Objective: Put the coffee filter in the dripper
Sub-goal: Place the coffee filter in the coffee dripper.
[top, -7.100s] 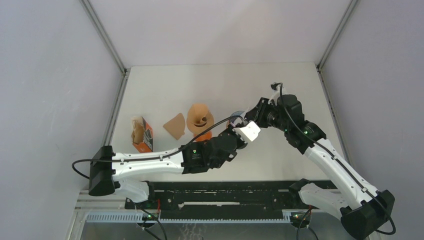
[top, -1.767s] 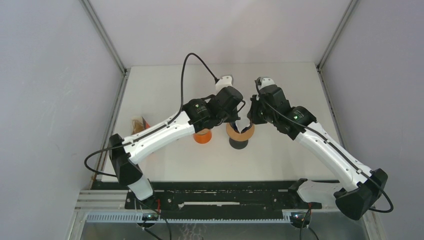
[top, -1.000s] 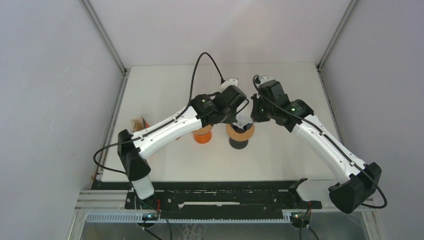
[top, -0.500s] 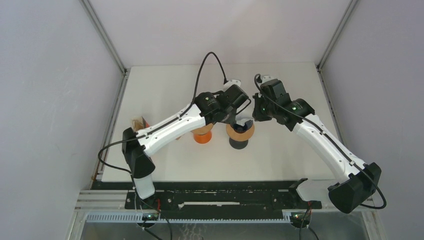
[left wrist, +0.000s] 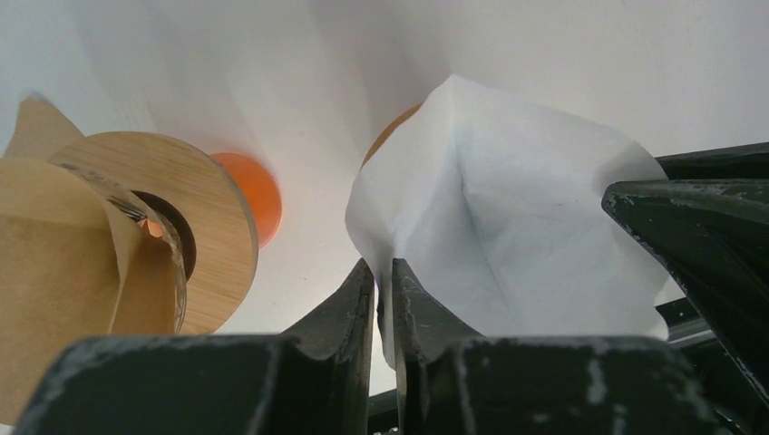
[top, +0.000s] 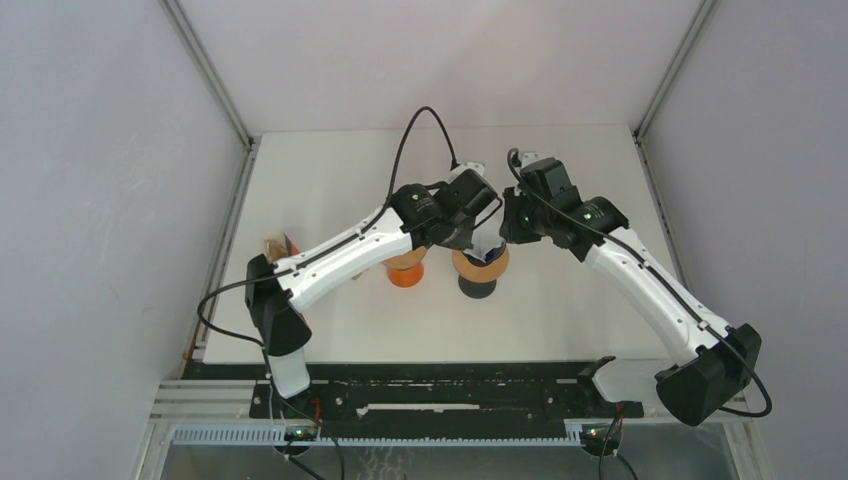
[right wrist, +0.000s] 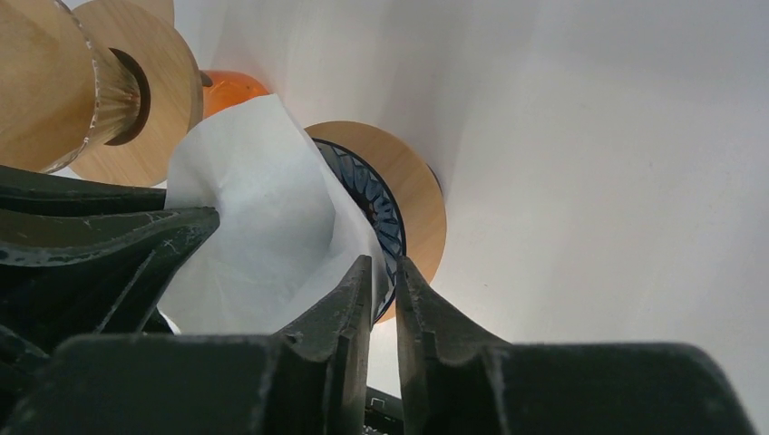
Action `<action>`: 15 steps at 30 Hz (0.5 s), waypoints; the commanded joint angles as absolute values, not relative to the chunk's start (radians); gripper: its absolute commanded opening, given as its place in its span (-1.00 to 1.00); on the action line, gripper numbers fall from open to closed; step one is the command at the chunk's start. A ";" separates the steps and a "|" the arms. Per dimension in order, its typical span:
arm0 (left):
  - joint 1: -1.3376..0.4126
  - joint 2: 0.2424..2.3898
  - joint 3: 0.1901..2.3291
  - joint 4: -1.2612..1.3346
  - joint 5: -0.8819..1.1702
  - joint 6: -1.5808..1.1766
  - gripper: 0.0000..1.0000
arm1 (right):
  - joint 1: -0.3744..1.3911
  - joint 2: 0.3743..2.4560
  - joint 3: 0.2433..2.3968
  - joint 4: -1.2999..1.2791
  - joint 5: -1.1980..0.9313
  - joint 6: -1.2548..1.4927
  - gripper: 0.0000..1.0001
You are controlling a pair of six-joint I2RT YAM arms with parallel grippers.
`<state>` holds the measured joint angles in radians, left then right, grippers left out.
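The white coffee filter (top: pixel 487 240) stands spread open in the dripper (top: pixel 480 266), a blue ribbed glass cone (right wrist: pixel 376 204) with a wooden collar (right wrist: pixel 419 195) on a dark base. My left gripper (left wrist: pixel 383 265) is at the filter's (left wrist: pixel 508 227) left edge. Its jaws are parted by a narrow slit, and the paper's edge lies loosely in it. My right gripper (right wrist: pixel 384 261) is at the opposite edge of the filter (right wrist: pixel 254 236), slightly open, with the paper and the cone's rim showing in the gap. From above, both wrists hide the fingertips.
A second dripper with a wooden collar (left wrist: pixel 213 236) and a brown filter (left wrist: pixel 54 263) stands on an orange base (top: pixel 405 270), close on the left. An orange box (top: pixel 283 246) sits at the table's left edge. Grey walls enclose the table.
Both grippers were shut on the filter's edges and now stand slightly parted. The arms have hardly moved, and the filter stays in the dripper.
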<state>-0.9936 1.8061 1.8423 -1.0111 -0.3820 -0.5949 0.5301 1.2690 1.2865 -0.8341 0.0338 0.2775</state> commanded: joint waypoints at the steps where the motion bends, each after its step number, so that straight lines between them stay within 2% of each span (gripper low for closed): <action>1: -0.988 1.812 1.902 -0.987 -0.359 -0.571 -0.60 | 0.530 1.272 1.304 -0.816 0.026 0.261 -0.48; 9: -0.988 1.821 1.922 -0.993 -0.362 -0.557 -0.31 | 0.522 1.276 1.302 -0.801 0.001 0.256 -0.11; 15: -0.988 1.837 1.935 -0.994 -0.350 -0.551 -0.30 | 0.510 1.280 1.304 -0.777 -0.046 0.254 0.03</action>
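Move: The dripper that the white filter is being set into lies about 3 cm to the right of the left hand, 2 cm ahead and 6 cm below. From the right hand it is some 4 cm to the left, also 2 cm ahead and 6 cm down. Its wooden collar is right under it, about 10 cm below both hands. The orange carafe stands roughly 12 cm left of the left hand and 4 cm ahead, much lower. The white filter's two edges are let loose over the dripper: both hands stay nearly in place while their fingers, already slightly parted, open further, the left to about a third and the right to about half. The left hand eases under 1 cm to the right and the right hand about half a centimetre left, closing in on the filter from both sides. ##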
